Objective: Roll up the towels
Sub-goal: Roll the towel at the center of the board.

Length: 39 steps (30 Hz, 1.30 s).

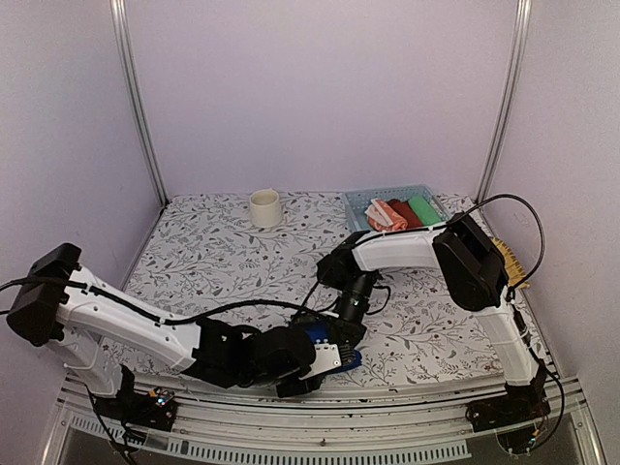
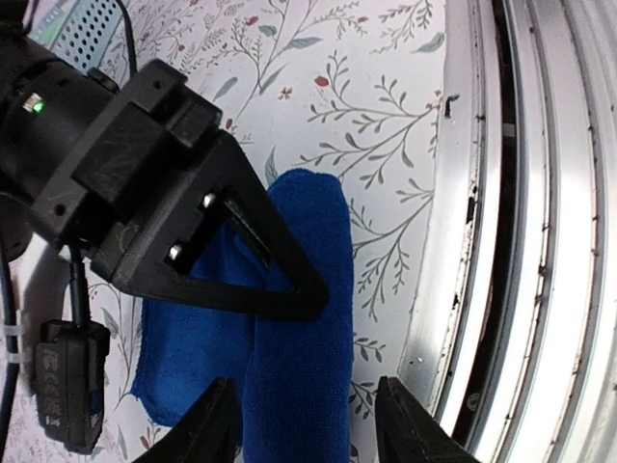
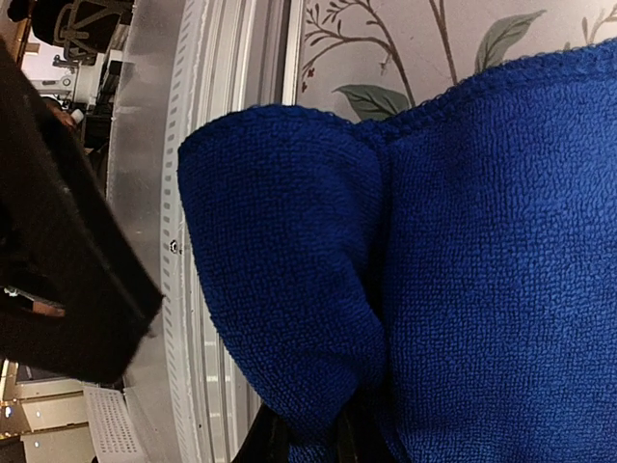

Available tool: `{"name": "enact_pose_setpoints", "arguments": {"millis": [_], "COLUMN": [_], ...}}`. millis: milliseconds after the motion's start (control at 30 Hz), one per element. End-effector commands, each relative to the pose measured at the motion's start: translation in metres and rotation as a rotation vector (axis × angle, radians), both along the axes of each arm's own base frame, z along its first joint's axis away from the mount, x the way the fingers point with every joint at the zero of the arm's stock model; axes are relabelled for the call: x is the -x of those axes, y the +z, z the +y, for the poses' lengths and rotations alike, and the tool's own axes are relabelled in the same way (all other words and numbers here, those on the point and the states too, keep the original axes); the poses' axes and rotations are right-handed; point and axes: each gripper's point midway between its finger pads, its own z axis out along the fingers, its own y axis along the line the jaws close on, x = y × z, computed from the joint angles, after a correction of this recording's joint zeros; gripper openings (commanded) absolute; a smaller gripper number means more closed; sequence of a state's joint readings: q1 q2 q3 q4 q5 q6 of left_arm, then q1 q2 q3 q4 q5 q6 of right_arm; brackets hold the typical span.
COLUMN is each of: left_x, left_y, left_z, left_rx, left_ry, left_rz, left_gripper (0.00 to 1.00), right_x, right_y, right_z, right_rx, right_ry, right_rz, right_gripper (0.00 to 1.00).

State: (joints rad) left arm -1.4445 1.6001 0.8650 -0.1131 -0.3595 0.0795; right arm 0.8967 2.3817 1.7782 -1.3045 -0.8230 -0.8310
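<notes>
The blue towel [image 1: 341, 351] lies at the table's front edge, partly rolled. Its rolled part [image 2: 304, 328] runs along the edge and a flat part [image 2: 193, 357] spreads beside it. My left gripper [image 2: 305, 432] is open, one finger on each side of the roll, with a gap at both. My right gripper [image 3: 307, 446] comes down from above and is shut on a fold of the blue towel [image 3: 289, 289] at the end of the roll. Its black finger [image 2: 246, 256] shows across the cloth. The orange-salmon towel [image 1: 386, 215] lies rolled in the basket.
A light blue basket [image 1: 360, 200] at the back right also holds a red roll [image 1: 407, 213] and a green roll [image 1: 424, 209]. A cream cup [image 1: 264, 207] stands at the back middle. The metal table rail [image 2: 501, 241] runs right beside the blue towel.
</notes>
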Motion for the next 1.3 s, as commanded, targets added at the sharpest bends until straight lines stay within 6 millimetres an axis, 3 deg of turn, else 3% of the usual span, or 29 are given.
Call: {"name": "enact_pose_setpoints", "arguments": {"millis": [0, 267, 433, 533, 667, 767, 833, 1033, 1100, 1267], "left_x": [-0.011, -0.016, -0.024, -0.028, -0.034, -0.037, -0.039, -0.043, -0.040, -0.035], "left_y": [-0.016, -0.045, -0.055, -0.055, -0.057, -0.062, -0.066, -0.060, -0.057, -0.049], "left_z": [0.007, 0.005, -0.002, -0.002, 0.007, 0.012, 0.014, 0.011, 0.009, 0.005], "left_rx": [-0.115, -0.177, -0.194, -0.179, -0.141, -0.095, -0.053, 0.090, 0.141, 0.215], "left_ry": [-0.051, -0.053, -0.024, -0.007, 0.031, 0.069, 0.107, 0.155, 0.155, 0.155], "left_rz": [-0.045, 0.026, 0.045, 0.094, 0.206, 0.333, 0.444, 0.750, 0.860, 1.018], "left_gripper": [0.51, 0.48, 0.29, 0.15, 0.06, 0.04, 0.04, 0.03, 0.03, 0.02], "right_x": [0.016, 0.014, 0.013, 0.000, -0.032, -0.053, -0.064, -0.083, -0.077, -0.048], "right_y": [-0.067, -0.066, -0.060, -0.028, 0.042, 0.081, 0.092, 0.092, 0.096, 0.080], "right_z": [-0.039, -0.036, -0.035, -0.035, -0.043, -0.055, -0.062, -0.074, -0.073, -0.051], "right_rx": [0.216, 0.202, 0.191, 0.122, -0.030, -0.146, -0.184, -0.260, -0.303, -0.350], "right_ry": [0.092, 0.085, 0.077, 0.048, -0.071, -0.160, -0.208, -0.317, -0.291, -0.106], "right_rz": [-0.044, -0.050, -0.049, -0.104, -0.189, -0.281, -0.377, -0.713, -0.798, -1.002], "right_gripper": [0.10, 0.10, 0.15, 0.33, 0.47, 0.51, 0.51, 0.48, 0.48, 0.49]}}
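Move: The rolled near edge of the blue towel has its middle about 2 cm ahead of the left hand, 3 cm to its right and 5 cm below. The right fingers already pinch it some 6 cm right of the left hand and 2 cm ahead; the roll's middle lies about 3 cm to the right hand's left. From the left hand, the loose flap's middle is roughly 6 cm ahead and 4 cm right, the board's near edge about 4 cm back. The left fingers come down about 4.5 cm over the towel roll and pinch it to the left of the right hand's grip. The right hand holds until then, opens, lets go and lifts clear up, to the right and forward, then eases back and down with its fingers turning to point down. Keeping its pinch, the left hand carries the roll some 4 cm forward, tipping about 45 degrees until its fingers point down. ##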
